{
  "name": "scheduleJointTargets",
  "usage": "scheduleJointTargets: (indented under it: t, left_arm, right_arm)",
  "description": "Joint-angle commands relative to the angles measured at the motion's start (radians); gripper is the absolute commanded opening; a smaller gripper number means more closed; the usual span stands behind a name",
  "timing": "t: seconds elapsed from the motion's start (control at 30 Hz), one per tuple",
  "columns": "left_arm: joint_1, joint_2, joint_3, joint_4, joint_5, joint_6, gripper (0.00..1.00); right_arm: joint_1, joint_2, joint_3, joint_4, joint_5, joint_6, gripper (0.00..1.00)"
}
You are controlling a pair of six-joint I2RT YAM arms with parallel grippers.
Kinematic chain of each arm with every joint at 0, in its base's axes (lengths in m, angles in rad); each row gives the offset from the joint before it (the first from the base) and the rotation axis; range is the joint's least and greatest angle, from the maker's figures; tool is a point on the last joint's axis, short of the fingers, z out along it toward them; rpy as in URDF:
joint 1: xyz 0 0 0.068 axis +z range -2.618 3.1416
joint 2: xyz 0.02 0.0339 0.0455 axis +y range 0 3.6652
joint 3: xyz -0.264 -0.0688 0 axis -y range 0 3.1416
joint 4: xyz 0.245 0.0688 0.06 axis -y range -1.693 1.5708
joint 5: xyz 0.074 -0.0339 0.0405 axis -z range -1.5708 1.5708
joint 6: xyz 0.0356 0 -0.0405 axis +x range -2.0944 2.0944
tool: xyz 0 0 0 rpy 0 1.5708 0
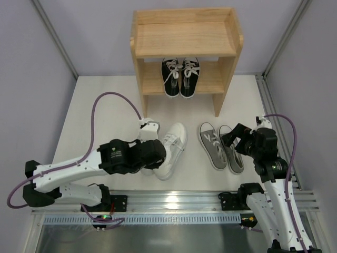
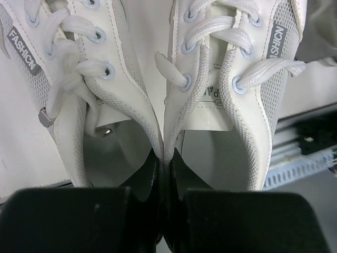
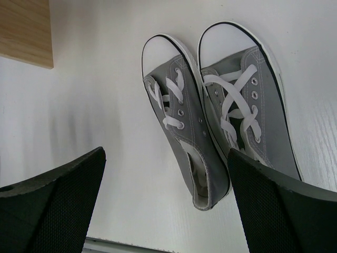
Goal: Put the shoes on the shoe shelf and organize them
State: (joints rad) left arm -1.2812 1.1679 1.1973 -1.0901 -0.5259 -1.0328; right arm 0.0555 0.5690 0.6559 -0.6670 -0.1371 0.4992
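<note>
The white sneakers (image 1: pixel 176 138) hang side by side from my left gripper above the table, toes away from me. My left gripper (image 1: pixel 155 157) is shut on their two inner collars, pinched together; in the left wrist view the pair (image 2: pixel 247 105) fills the frame above the gripper (image 2: pixel 164 174). The grey sneakers (image 1: pixel 212 143) lie to the right on the table, toes towards the shelf. My right gripper (image 1: pixel 235 141) hovers open over their heels, and they lie ahead of it in the right wrist view (image 3: pixel 184 113). The black sneakers (image 1: pixel 180 77) stand on the lower tier of the wooden shelf (image 1: pixel 184 39).
The shelf stands at the far middle of the white table, and its right leg (image 3: pixel 26 31) shows in the right wrist view. A metal rail (image 1: pixel 174 200) runs along the near edge. Grey walls and frame posts close in both sides.
</note>
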Motion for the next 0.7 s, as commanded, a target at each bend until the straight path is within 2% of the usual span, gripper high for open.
scheduleJointTargets:
  t: [0.0,0.23,0.43,0.6,0.67]
  left_arm:
    - [-0.055,-0.022,0.201,-0.034,-0.063,0.131,0.0]
    - [-0.089,0.041,0.56,0.074,-0.017,0.451,0.0]
    - [-0.089,0.044,0.732,0.344,0.033,0.709,0.0]
    - [-0.087,0.113,0.827,0.493,-0.084,0.931,0.0]
    - [-0.086,0.182,0.881,0.565,-0.133,1.094,0.0]
  right_arm:
    - [-0.002,-0.012,-0.002,0.029,0.016,-0.008,0.98]
    - [-0.002,-0.011,0.001,0.037,0.03,-0.008,0.98]
    - [-0.002,0.003,0.01,0.053,0.039,-0.008,0.98]
    - [-0.002,0.029,0.034,0.064,0.036,-0.01,0.98]
    - [-0.002,0.034,0.037,0.072,0.034,-0.008,0.98]
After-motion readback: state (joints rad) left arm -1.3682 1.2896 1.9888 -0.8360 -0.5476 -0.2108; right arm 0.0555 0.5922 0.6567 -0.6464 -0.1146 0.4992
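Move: My left hand already holds the white pair clear of the table, pinched together at the inner sides. The shoe shelf's top board lies about 41 cm ahead, 19 cm right and 12 cm above it. The black pair on the lower board is some 40 cm ahead, 17 cm right, roughly level in height; the grey pair is 13 cm ahead, 39 cm right, 16 cm below. From my right hand the top board is about 32 cm ahead, 26 cm left, 14 cm up. I hoist the white pair fast and almost straight up with my left hand, about 30 cm, drifting some 6 cm right towards the shelf's middle line, to get above the top board. As I climb I tip the fingers up by about 40 degrees, towards level, and turn them clockwise so the toes swing round to the shelf; the pinch on both shoes stays shut. ##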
